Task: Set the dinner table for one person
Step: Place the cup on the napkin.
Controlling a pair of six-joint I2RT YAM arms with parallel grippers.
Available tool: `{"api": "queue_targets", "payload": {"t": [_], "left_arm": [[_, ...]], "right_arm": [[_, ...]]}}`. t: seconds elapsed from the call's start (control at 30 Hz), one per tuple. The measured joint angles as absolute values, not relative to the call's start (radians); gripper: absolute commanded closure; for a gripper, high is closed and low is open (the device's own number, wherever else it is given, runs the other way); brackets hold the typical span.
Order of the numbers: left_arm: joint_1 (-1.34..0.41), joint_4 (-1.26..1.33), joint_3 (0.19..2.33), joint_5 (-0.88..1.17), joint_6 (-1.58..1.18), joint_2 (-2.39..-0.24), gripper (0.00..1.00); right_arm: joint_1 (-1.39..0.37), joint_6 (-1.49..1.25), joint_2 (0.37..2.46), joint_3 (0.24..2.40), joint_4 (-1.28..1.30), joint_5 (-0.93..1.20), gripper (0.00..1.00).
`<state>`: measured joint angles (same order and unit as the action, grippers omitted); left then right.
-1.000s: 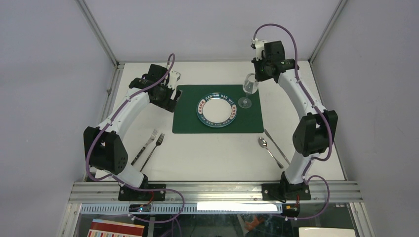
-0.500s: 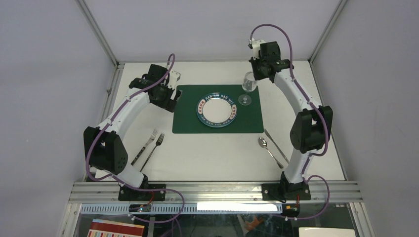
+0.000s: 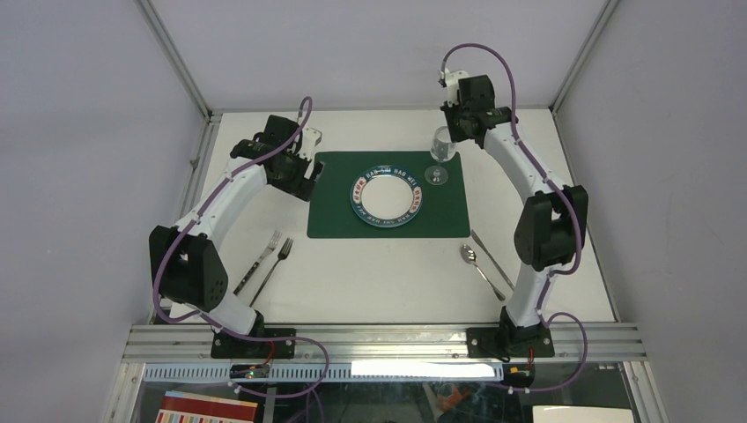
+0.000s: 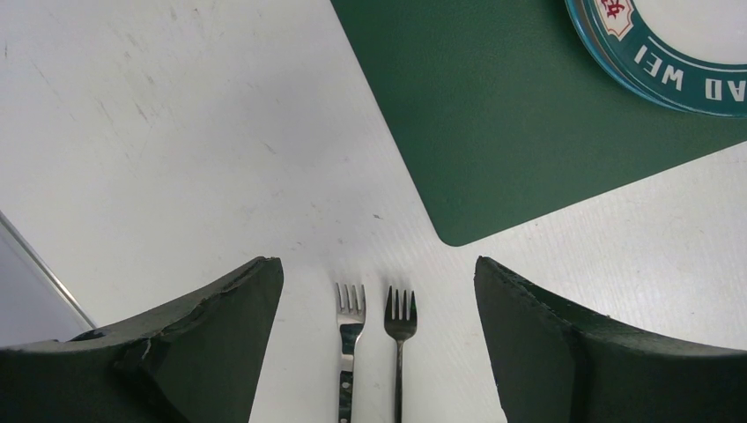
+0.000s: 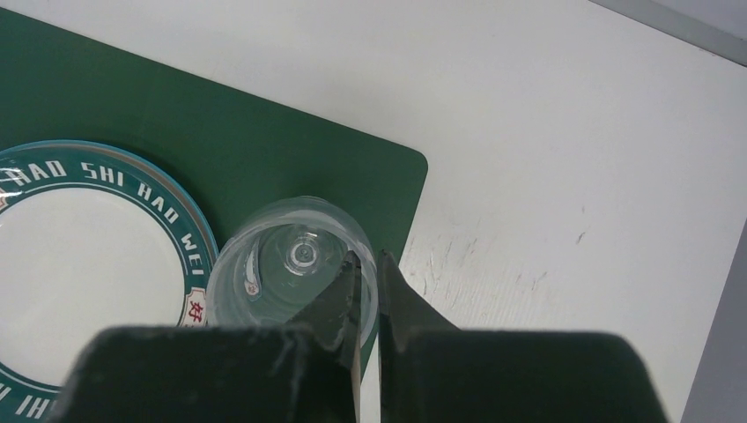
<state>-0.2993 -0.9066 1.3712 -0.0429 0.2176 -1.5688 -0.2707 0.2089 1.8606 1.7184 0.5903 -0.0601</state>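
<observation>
A clear wine glass (image 3: 443, 148) is over the far right corner of the green placemat (image 3: 335, 216). My right gripper (image 3: 451, 130) is shut on its rim. In the right wrist view one finger is inside the bowl of the glass (image 5: 282, 264) and the other outside, gripper (image 5: 369, 257). A teal-rimmed white plate (image 3: 356, 196) lies in the middle of the mat on the white dinner table (image 3: 388, 286). My left gripper (image 3: 302, 181) hangs open and empty by the mat's far left corner; in its wrist view the gripper (image 4: 377, 264) frames two forks (image 4: 350, 326) (image 4: 400, 326).
The two forks (image 3: 264, 260) lie side by side on the table left of the mat. A spoon (image 3: 476, 262) and a knife (image 3: 493, 260) lie right of it. Aluminium framing (image 3: 388, 339) runs along the near edge and grey walls enclose the table.
My right arm has carried the wine glass a little toward the far edge of the placemat. The left arm has not moved.
</observation>
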Motion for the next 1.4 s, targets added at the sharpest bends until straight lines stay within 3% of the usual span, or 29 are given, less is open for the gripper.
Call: {"api": "queue_targets", "payload": {"t": [0.33, 0.4, 0.47, 0.6, 0.67, 0.93, 1.23, 1.4], "left_arm": [[-0.299, -0.907, 1.369, -0.043, 0.218, -1.569, 0.17], [-0.299, -0.907, 1.369, -0.043, 0.218, -1.569, 0.17], [-0.299, -0.907, 1.369, -0.043, 0.218, -1.569, 0.17], [-0.299, -0.907, 1.369, -0.043, 0.218, -1.569, 0.17], [-0.299, -0.907, 1.369, -0.043, 0.218, -1.569, 0.17], [-0.299, -0.907, 1.369, -0.043, 0.218, -1.569, 0.17], [-0.299, -0.907, 1.369, -0.043, 0.218, -1.569, 0.16], [-0.299, -0.908, 1.369, -0.047, 0.228, -1.569, 0.09]], "right_arm": [[-0.274, 0.208, 1.884, 1.718, 0.562, -0.076, 1.0], [-0.275, 0.208, 1.887, 1.718, 0.555, -0.076, 0.77], [-0.276, 0.201, 1.887, 1.718, 0.551, -0.078, 0.64], [-0.279, 0.199, 1.887, 1.718, 0.527, -0.087, 0.47], [-0.279, 0.199, 1.887, 1.718, 0.517, -0.092, 0.43], [-0.281, 0.199, 1.859, 1.684, 0.466, -0.091, 0.37], [-0.286, 0.2, 1.668, 1.67, 0.456, -0.065, 0.33], [-0.283, 0.237, 1.53, 1.677, 0.599, -0.065, 0.38]]}}
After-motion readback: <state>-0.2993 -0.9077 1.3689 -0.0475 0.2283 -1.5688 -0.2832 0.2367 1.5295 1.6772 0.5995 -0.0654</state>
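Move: The right hand still pinches the right side of the cup's rim; the cup's middle is about 3 cm left of the hand point, 2 cm back and 8 cm below. Its place on the napkin is right beneath it, some 16 cm under the hand. The plate's centre lies about 15 cm left of the cup and 8 cm nearer; the napkin's far right corner is 7 cm ahead of the hand and 3 cm right. From the left hand the cup is roughly 42 cm right and 14 cm ahead, slightly lower. Forward and slightly down at first, the right hand eases the held cup about 1 cm onto the napkin, then opens its fingers to roughly two thirds, letting go of the rim while still creeping forward. It then rises quickly, some 13 cm, tipping the fingers up about 15 degrees and drawing back towards the base late in the climb, clear of the cup. ##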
